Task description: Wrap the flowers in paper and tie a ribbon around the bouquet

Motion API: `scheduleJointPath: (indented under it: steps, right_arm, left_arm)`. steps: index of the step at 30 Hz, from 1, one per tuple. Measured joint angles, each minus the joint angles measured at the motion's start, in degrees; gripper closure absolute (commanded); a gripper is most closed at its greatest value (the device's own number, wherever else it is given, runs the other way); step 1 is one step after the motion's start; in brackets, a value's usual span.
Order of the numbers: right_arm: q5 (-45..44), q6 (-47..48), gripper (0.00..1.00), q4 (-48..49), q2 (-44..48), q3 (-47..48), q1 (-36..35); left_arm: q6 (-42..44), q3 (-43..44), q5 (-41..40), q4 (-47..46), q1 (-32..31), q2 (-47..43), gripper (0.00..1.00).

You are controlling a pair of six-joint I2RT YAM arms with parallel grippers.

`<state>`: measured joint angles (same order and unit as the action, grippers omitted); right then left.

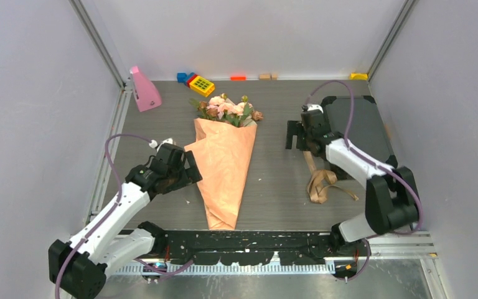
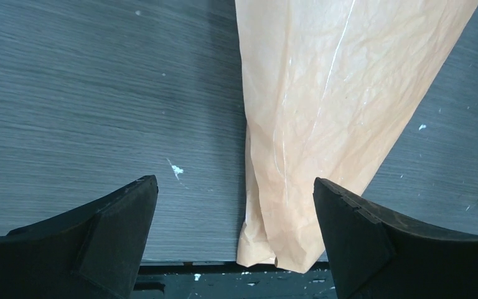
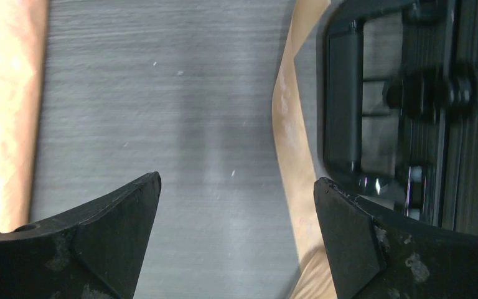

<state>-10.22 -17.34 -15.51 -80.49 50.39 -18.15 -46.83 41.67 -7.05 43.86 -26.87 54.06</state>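
Observation:
The bouquet lies in the middle of the table, pink flowers (image 1: 227, 109) at the far end. Its peach-orange paper (image 1: 224, 168) (image 2: 323, 93) tapers to a crumpled tip at the table's near edge. No ribbon is around it. My left gripper (image 1: 194, 168) (image 2: 233, 182) is open just left of the cone, holding nothing; the tip shows between its fingers. The tan ribbon (image 1: 320, 184) (image 3: 286, 124) lies in a loose heap to the right of the cone. My right gripper (image 1: 292, 136) (image 3: 236, 180) is open and empty above the ribbon's far end, with the strip beside its right finger.
A black case (image 1: 355, 121) (image 3: 379, 93) sits at the right, close behind my right gripper. A pink wedge-shaped object (image 1: 144, 90), a yellow toy (image 1: 201, 85) and small blocks (image 1: 238, 78) line the back wall. A black rail (image 1: 243, 243) edges the table's front.

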Motion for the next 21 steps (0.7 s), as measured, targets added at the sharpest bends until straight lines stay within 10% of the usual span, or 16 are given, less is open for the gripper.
scheduleJointPath:
  steps: [13,18,21]
  right_arm:
    - [4.4,8.5,0.41,-7.1,-29.0,23.4,7.0]
    - [5.0,9.2,0.92,-8.7,-31.3,24.6,7.0]
    - [6.6,9.0,0.99,-9.0,-31.0,24.6,6.9]
  left_arm:
    - [2.4,0.9,-4.7,4.6,0.0,-11.7,0.00]
    - [2.9,0.9,-3.8,4.5,0.0,-13.2,0.00]
    - [3.4,0.9,-3.0,4.1,0.0,-13.3,0.00]
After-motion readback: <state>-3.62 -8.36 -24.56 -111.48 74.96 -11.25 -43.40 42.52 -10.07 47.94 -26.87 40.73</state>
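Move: The ribbon's upper stretch lies about 8 cm ahead of the right hand, 2 cm to its right and 8 cm below. The case handle is about 6 cm to the right of that spot; the ribbon coil sits 8 cm back and 9 cm right of the hand. The paper-wrapped bouquet is some 23 cm to its left and 3 cm back. From the left hand, the ribbon stretch lies roughly 35 cm right and 10 cm ahead. The right hand reaches 8 cm forward and 7 down, pinching the ribbon; the open left hand rises 4 cm. ##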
